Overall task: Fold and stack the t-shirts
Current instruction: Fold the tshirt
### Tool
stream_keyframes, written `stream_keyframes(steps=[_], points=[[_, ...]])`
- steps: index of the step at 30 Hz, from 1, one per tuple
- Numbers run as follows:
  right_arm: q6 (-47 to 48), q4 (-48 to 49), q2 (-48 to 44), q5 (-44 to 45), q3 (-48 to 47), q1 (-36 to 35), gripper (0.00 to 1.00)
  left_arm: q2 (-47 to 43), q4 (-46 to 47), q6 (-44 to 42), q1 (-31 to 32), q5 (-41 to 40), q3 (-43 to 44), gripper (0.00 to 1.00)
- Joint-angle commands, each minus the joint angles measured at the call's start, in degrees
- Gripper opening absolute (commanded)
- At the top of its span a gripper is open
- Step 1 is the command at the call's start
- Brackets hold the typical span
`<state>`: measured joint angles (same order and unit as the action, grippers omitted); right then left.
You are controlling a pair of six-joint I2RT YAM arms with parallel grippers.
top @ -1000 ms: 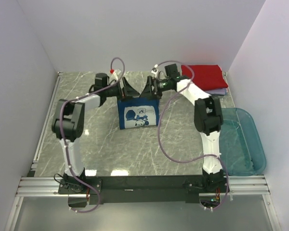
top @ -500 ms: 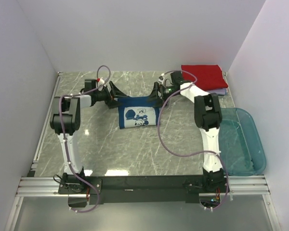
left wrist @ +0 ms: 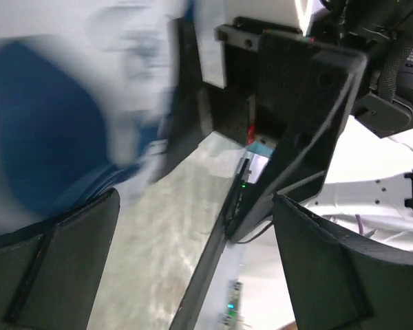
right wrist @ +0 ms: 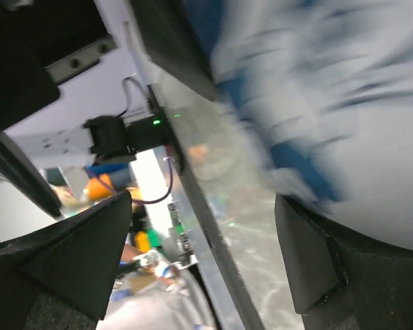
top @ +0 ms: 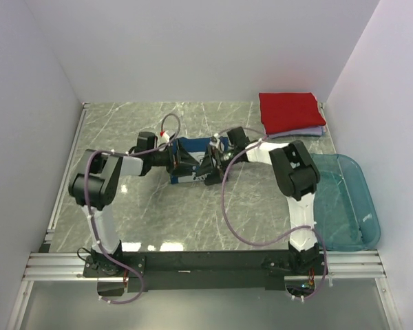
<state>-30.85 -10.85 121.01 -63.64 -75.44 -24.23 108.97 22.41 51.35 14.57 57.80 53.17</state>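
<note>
The dark blue t-shirt (top: 195, 146) lies folded on the table's middle, mostly hidden under both grippers. My left gripper (top: 184, 165) reaches in from the left and my right gripper (top: 208, 168) from the right; they nearly meet over the shirt. In the left wrist view the left gripper (left wrist: 196, 268) is open and empty, with blurred blue cloth (left wrist: 41, 144) at the left. In the right wrist view the right gripper (right wrist: 203, 265) is open too, with the blue-and-white shirt (right wrist: 330, 103) blurred at the upper right. The red t-shirt (top: 291, 111) lies folded on the lavender one (top: 315, 131) at the back right.
A translucent teal tub (top: 347, 203) sits at the right edge beside the right arm. White walls close in the marble table (top: 124, 124) on the left, back and right. Purple cables loop off both arms.
Both grippers have moved from the blue shirt's far edge toward the near side and now sit over its printed face. Both wrist views are motion-blurred.
</note>
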Motion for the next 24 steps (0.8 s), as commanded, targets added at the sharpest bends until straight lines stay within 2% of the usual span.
stream_keyframes(steps=[1, 4, 9, 14, 17, 18, 19, 21, 24], points=[[0.2, 1.4, 4.3, 2.7, 1.3, 3.9, 0.9, 5.8, -0.3, -0.7, -2.5, -0.6, -1.5, 0.99], [3.8, -2.3, 5.5, 5.5, 2.1, 6.7, 0.9, 7.1, -6.2, -5.6, -5.7, -2.5, -1.4, 0.99], [6.8, -5.7, 1.4, 4.8, 4.5, 7.6, 0.9, 5.6, -13.3, -11.8, -8.1, -2.4, -0.2, 0.99], [14.1, -13.7, -4.4, 4.7, 4.9, 9.0, 0.9, -0.1, -25.2, -22.2, -10.8, -0.9, 1.1, 0.99], [14.9, -16.1, -6.2, 3.9, 5.5, 12.5, 0.9, -4.3, -31.4, -30.3, -12.5, -2.0, 3.6, 0.99], [15.2, -17.4, -6.7, 3.4, 5.0, 14.1, 0.89, -5.6, -35.0, -32.4, -12.6, -2.9, 4.5, 1.0], [15.6, -18.1, -7.4, 3.6, 4.5, 14.6, 0.89, -8.5, -36.1, -36.9, -12.6, -4.1, 6.1, 1.0], [17.1, -19.1, -10.5, 4.8, 3.5, 15.5, 0.89, -12.0, -37.2, -40.3, -11.9, -9.6, 7.6, 0.99], [16.3, -16.8, -15.4, 9.7, 3.5, 16.0, 0.89, -16.6, -40.3, -50.7, -6.4, -21.3, 12.6, 0.99]])
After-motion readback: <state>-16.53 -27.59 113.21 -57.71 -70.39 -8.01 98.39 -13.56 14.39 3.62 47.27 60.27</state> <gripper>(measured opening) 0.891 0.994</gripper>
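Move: Both open hands hover a few centimetres over the folded blue t-shirt. Its middle is about 4 cm to the left hand's right, 1 cm ahead and 4 cm below; its left edge is some 7 cm left and 1 cm ahead. From the right hand the middle is about 3 cm left, 3 cm ahead and 3 cm below, the right edge 7 cm right and 3 cm ahead, and the red shirt pile 27 cm right, 19 cm ahead. Down first, quickly, the left hand by about 3.5 cm and the right by 2, then outwards in opposite directions at a level height, brushing low over the blue shirt from near its middle past its side edges. Left goes some 10 cm left, right about 12 cm right, fingers staying wide open. Near the end the left hand rises again, its fingers tipping down some 20 degrees. ##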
